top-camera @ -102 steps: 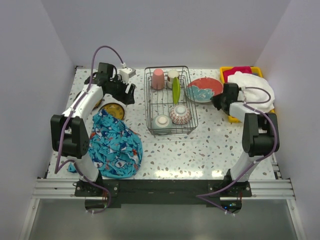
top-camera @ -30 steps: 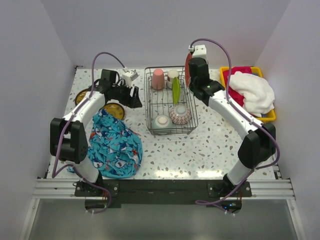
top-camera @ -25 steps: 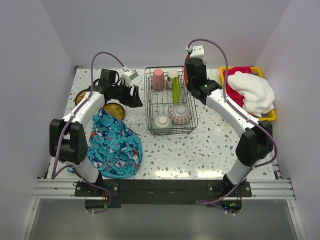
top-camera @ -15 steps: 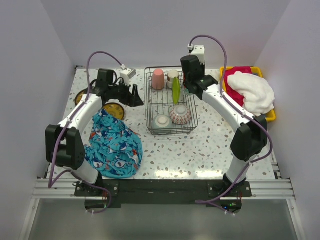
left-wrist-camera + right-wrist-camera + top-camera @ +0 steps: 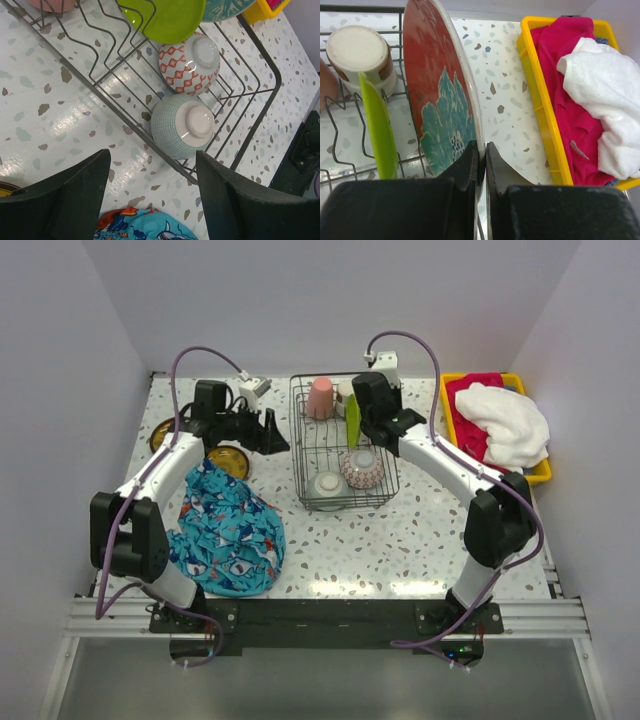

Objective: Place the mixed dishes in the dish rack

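Note:
The dark wire dish rack holds a pink cup, a cream cup, an upright lime-green plate, a patterned bowl and a mint bowl, both upside down. My right gripper is shut on the rim of the teal-and-red plate. It holds the plate on edge over the rack's right rear, beside the lime plate. My left gripper is open and empty just left of the rack, above the mint bowl. Two yellow-olive plates lie on the table at the left.
A blue patterned cloth lies at the front left, covering part of one yellow-olive plate. A yellow tray with pink and white towels stands at the back right. The rack wire runs close in front of my left fingers.
My right arm has carried the teal-and-red plate left, from beside the tray to over the rack's right rear. My left gripper has edged right toward the rack.

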Tool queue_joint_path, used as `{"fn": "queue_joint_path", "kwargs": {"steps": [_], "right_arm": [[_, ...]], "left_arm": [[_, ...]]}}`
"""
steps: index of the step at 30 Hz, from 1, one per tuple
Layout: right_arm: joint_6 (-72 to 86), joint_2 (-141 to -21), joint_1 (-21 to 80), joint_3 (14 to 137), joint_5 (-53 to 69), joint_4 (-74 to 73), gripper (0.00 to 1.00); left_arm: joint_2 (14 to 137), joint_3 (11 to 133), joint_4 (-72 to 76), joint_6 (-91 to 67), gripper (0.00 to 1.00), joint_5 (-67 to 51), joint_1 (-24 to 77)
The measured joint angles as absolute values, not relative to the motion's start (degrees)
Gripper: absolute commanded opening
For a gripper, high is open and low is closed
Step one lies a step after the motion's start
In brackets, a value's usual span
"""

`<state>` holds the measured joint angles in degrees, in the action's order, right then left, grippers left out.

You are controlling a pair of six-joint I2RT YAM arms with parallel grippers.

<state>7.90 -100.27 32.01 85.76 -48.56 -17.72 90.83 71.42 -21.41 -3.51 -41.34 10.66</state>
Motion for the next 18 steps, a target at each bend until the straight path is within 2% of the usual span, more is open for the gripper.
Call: {"fn": "queue_joint_path", "kwargs": {"steps": [1, 2, 3, 10, 13, 15, 18], "right_arm": [[8.0, -100.1, 32.2, 85.7, -48.5, -17.1, 0.01], [7.9, -100.0, 32.4, 85.7, -48.5, -16.7, 0.07], [7.8, -100.0, 32.6, 85.7, -48.6, -16.9, 0.21], [8.7, -100.0, 32.7, 85.7, -46.3, -19.7, 0.48], [10.0, -100.0, 32.8, 86.0, -44.2, -21.5, 0.51], [10.7, -100.0, 32.8, 86.3, -43.1, -23.0, 0.57], [12.0, -100.0, 32.8, 88.3, -41.1, -25.1, 0.57]], "left_arm": [[90.7, 71.2, -21.1, -3.9, 0.74, -41.4, 10.7], [90.5, 71.0, -20.7, -4.0, 0.74, -41.5, 10.7], [90.4, 70.9, -20.5, -4.1, 0.74, -41.5, 10.7], [90.0, 70.5, -20.2, -4.8, 0.74, -41.6, 10.7], [90.0, 70.5, -20.1, -5.0, 0.74, -41.6, 10.7], [90.0, 70.5, -20.1, -5.0, 0.74, -41.6, 10.7], [90.0, 70.5, -20.2, -5.0, 0.74, -41.6, 10.7]]}}
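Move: The right hand still pinches the rim of the red plate, whose middle is about 4 cm ahead, 3 cm left and 6 cm below, inside the rack's right side. From this hand the green plate stands 8 cm left, nearly level fore and aft, 11 cm lower; the white mug is 6 cm ahead and 10 cm left, the patterned bowl 9 cm back and 6 cm left, both about 15 cm below. From the left hand the red plate lies some 12 cm ahead, 21 cm right, slightly lower. Lets go of the red plate: the right fingers, shut on its rim, spread to a bit over half open with the rim left between them. Meanwhile the hand eases about 2 cm left towards the green plate, drawing back and sinking roughly 1 cm, and the wrist rolls, tips down and turns counter-clockwise, each by about five degrees. ##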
